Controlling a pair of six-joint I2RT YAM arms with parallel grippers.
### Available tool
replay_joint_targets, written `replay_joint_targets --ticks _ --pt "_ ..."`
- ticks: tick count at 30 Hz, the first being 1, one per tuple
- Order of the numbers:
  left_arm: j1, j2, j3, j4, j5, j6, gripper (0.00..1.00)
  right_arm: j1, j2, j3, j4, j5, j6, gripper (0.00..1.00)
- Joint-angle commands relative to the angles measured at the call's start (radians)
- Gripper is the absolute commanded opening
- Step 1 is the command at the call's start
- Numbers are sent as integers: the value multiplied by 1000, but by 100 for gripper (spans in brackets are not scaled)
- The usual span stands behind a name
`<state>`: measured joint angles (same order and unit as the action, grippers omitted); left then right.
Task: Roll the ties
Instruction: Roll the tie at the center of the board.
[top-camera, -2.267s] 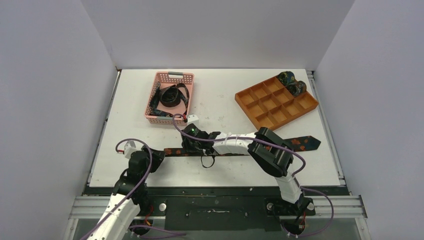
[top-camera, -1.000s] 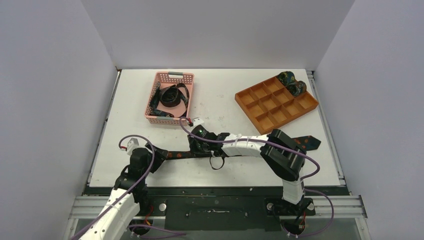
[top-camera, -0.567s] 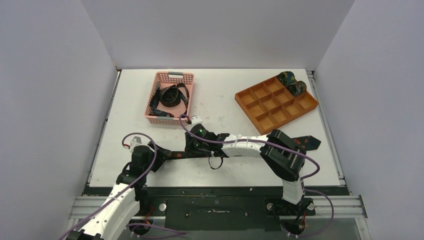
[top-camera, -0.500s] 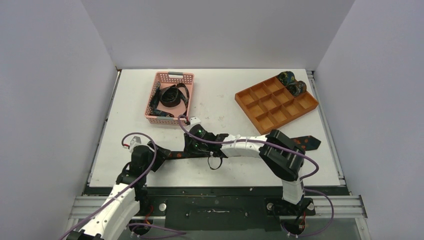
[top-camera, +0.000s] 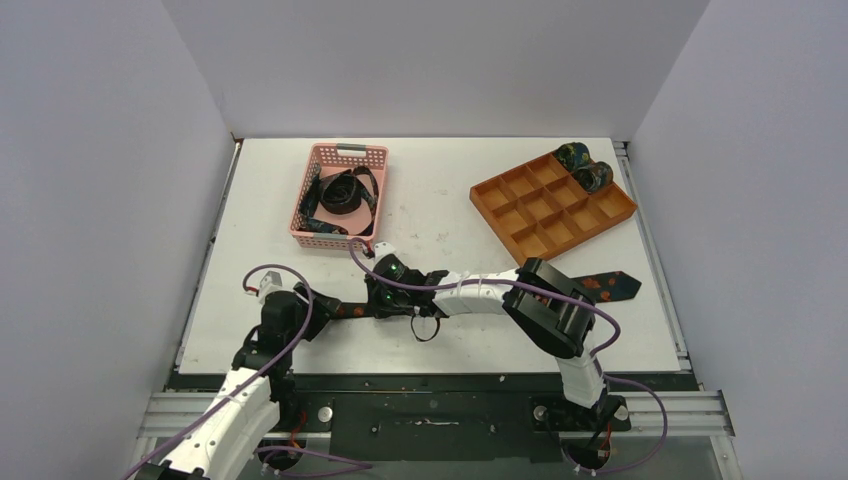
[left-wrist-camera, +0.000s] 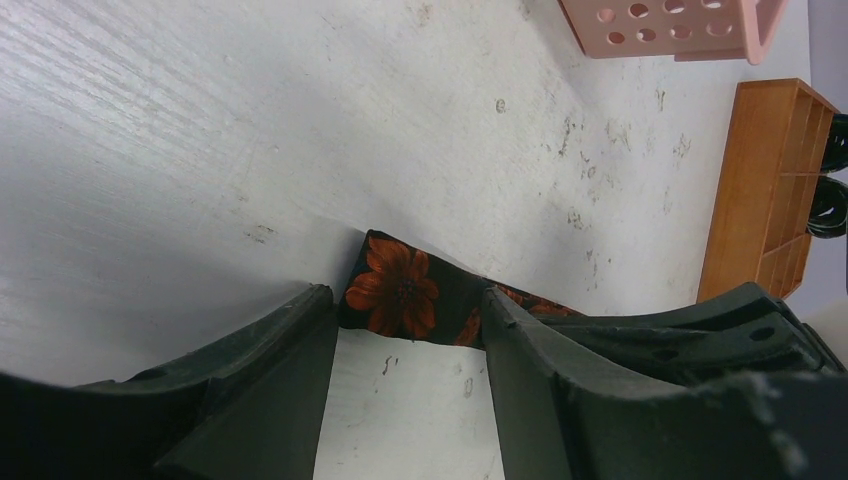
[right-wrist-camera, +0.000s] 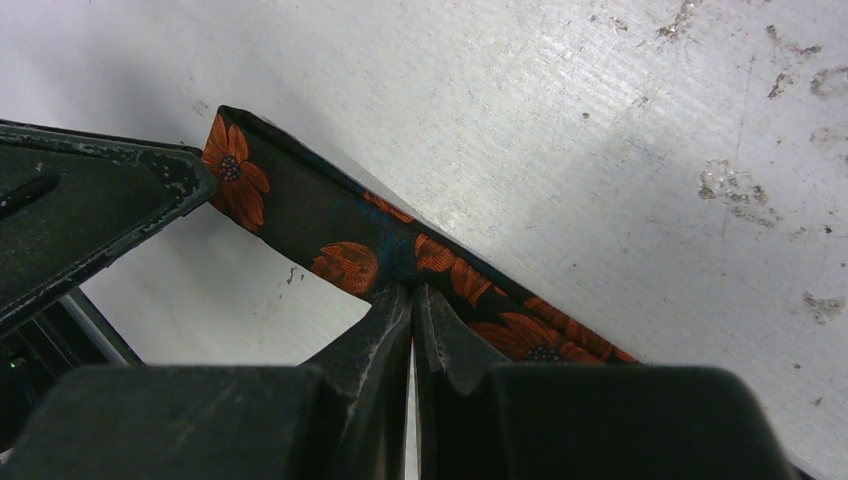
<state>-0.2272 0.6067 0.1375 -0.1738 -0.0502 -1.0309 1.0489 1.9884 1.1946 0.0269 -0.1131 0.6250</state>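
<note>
A dark tie with orange flowers (top-camera: 608, 286) lies flat across the near part of the table, its wide end to the right. My right gripper (top-camera: 383, 298) is shut on the tie (right-wrist-camera: 345, 248) near its narrow end, and the fabric bunches at the fingertips (right-wrist-camera: 392, 305). My left gripper (top-camera: 316, 306) stands open at the narrow end. That end (left-wrist-camera: 398, 292) lies between the tips of its two fingers (left-wrist-camera: 292, 335). More ties (top-camera: 340, 195) lie loosely in the pink basket. Two rolled ties (top-camera: 584, 166) sit in the tray's far right corner.
The pink mesh basket (top-camera: 345, 152) stands at the back left. The orange compartment tray (top-camera: 545, 215) stands at the back right. Purple cables loop over both arms. Walls close in the left, back and right of the table.
My right gripper has closed on the tie and shifted a little toward the near edge. The left gripper has edged forward at the narrow end and stays open.
</note>
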Motion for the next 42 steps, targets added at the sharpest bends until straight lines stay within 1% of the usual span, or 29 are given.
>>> replay_joint_targets --ticks 1,6,12,13,15,16,19,23,27,32,36,37,41,42 --pt "5 -17 -10 82 24 30 52 5 22 -33 -8 21 2 5" --pt "5 0 -19 108 15 38 50 4 17 -70 14 21 17 5" --pt "5 44 -9 99 -45 45 46 4 15 -78 23 19 18 5" --pt "5 49 1 71 -61 43 46 2 13 -81 24 19 18 5" --pt "5 57 27 -7 -112 39 54 1 7 -88 30 20 18 5" --pt "5 59 33 -26 -120 43 55 0 5 -91 30 19 18 5" --pt "5 52 21 3 -102 47 55 -4 4 -98 34 18 18 5" --pt "5 77 -3 86 -61 54 45 -6 -2 -120 40 18 23 5" --pt "5 108 -15 142 -19 63 33 -14 -15 -144 45 25 27 5" --pt "5 108 -36 210 17 69 23 -26 -30 -173 56 26 36 5" --pt "5 102 -33 213 29 78 2 -29 -31 -176 59 26 38 5" --pt "5 98 -31 210 32 79 0 -29 -30 -175 60 25 39 5" --pt "-1 55 7 176 36 98 0 -28 -22 -170 70 17 43 5" --pt "-7 38 21 138 31 103 0 -27 -20 -169 74 15 45 5"
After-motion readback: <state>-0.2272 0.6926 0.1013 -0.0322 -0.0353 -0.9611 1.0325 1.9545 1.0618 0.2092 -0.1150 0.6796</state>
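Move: The folded end of the tie lies almost under the left fingertips, about 1 cm ahead, 1 cm to the right and 2 cm below. The spot where the right fingers are already shut on the tie is roughly 9 cm to the right of the left hand, 1 cm back and 2 cm below. The pink basket stands some 26 cm ahead of the left hand, 1 cm left. From the right hand, the tie's end is about 8 cm left and 1 cm ahead, about level. Down by about 1.5 cm goes the left hand, first swinging a centimetre or so to the left and then back right, while its half-open fingers close on the tie's folded end and pinch it; it then rises nearly 1 cm. The right hand keeps its pinch on the tie and, rolling about 5 degrees, eases just under 1 cm to the right, drawing the tie along. ##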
